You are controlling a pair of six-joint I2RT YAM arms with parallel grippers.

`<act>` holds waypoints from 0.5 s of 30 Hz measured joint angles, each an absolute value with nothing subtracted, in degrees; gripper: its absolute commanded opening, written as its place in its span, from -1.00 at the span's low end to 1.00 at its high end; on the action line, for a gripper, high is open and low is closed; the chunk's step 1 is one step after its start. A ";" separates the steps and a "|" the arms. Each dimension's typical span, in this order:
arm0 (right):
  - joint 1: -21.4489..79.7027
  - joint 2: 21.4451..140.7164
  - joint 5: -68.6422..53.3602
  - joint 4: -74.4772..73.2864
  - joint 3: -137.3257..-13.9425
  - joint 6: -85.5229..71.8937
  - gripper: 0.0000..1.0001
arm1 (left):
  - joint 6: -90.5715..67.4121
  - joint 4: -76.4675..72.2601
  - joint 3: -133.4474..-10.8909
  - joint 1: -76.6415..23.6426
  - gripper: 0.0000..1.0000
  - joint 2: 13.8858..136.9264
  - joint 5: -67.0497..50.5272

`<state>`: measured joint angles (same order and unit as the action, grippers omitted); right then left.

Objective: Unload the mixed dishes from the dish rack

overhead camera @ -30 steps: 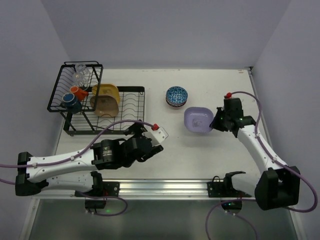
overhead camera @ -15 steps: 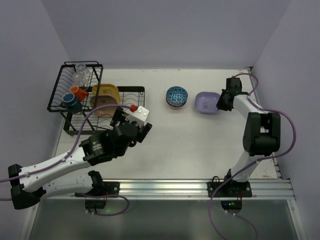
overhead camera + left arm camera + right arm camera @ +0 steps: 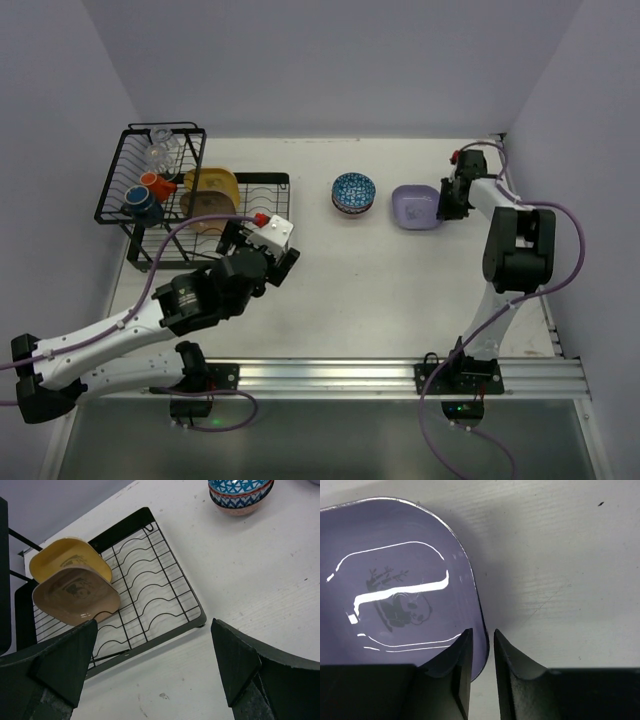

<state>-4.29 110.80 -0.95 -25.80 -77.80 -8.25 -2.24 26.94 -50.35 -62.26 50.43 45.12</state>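
The lavender plate (image 3: pixel 413 206) (image 3: pixel 395 580) lies flat on the table, right of the stacked patterned bowls (image 3: pixel 353 191) (image 3: pixel 240 492). My right gripper (image 3: pixel 443 203) (image 3: pixel 482 632) straddles the plate's right rim with its jaws slightly parted and a gap showing beside the rim. The dish rack (image 3: pixel 268 215) (image 3: pixel 150 580) holds a yellow plate (image 3: pixel 215 182) (image 3: pixel 70 555) and a tan plate (image 3: pixel 207 209) (image 3: pixel 75 595) on edge. Its raised basket (image 3: pixel 112 185) holds an orange mug (image 3: pixel 155 183), a dark mug (image 3: pixel 140 203) and a clear glass (image 3: pixel 160 152). My left gripper (image 3: pixel 262 250) (image 3: pixel 154 630) hangs wide open and empty over the table at the rack's front right corner.
The back wall runs just behind the rack and the bowls. The right wall and table edge (image 3: pixel 520 200) lie close behind my right arm. A metal rail (image 3: pixel 320 375) carries both arm bases along the near edge.
The right arm carried the lavender plate to the back right, set it down beside the bowls, and its jaws parted. The left arm swung up toward the rack, still open.
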 measured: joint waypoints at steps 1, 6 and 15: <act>-4.29 111.22 -0.97 -26.48 -78.00 -7.94 -0.41 | -2.26 26.92 -50.35 -62.24 1.00 50.54 45.04; -4.25 111.77 -0.67 -28.73 -78.15 -7.94 -0.27 | -2.35 26.87 -50.35 -61.98 1.00 50.63 44.58; -4.25 98.26 7.03 -31.94 -78.06 -12.62 0.98 | -10.22 28.32 -53.39 -55.83 1.00 55.46 44.95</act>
<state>-4.25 98.26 7.03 -31.94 -78.06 -12.62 -10.22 28.32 -53.39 -55.83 55.46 44.95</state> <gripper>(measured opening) 0.980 0.997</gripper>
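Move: The purple dish sits flat on the table with its near right rim between the right fingertips, its middle about 7 cm to that hand's left and 3 ahead; the bowl stack is some 24 cm left and 4 ahead. From the empty left hand, the brown dish in the rack is roughly 17 cm ahead, 14 left and 16 lower, and the yellow dish stands some 7 cm beyond it. Let go of the purple dish with the right gripper: ease it down and back a centimetre or two while opening the fingers from a quarter to nearly full, then lift it quickly, some 9 cm, clear of the rim, drifting slightly right. Late on, start the open left gripper forward about 2 cm and a little left, towards the brown dish, turning some 10 degrees counter-clockwise. ##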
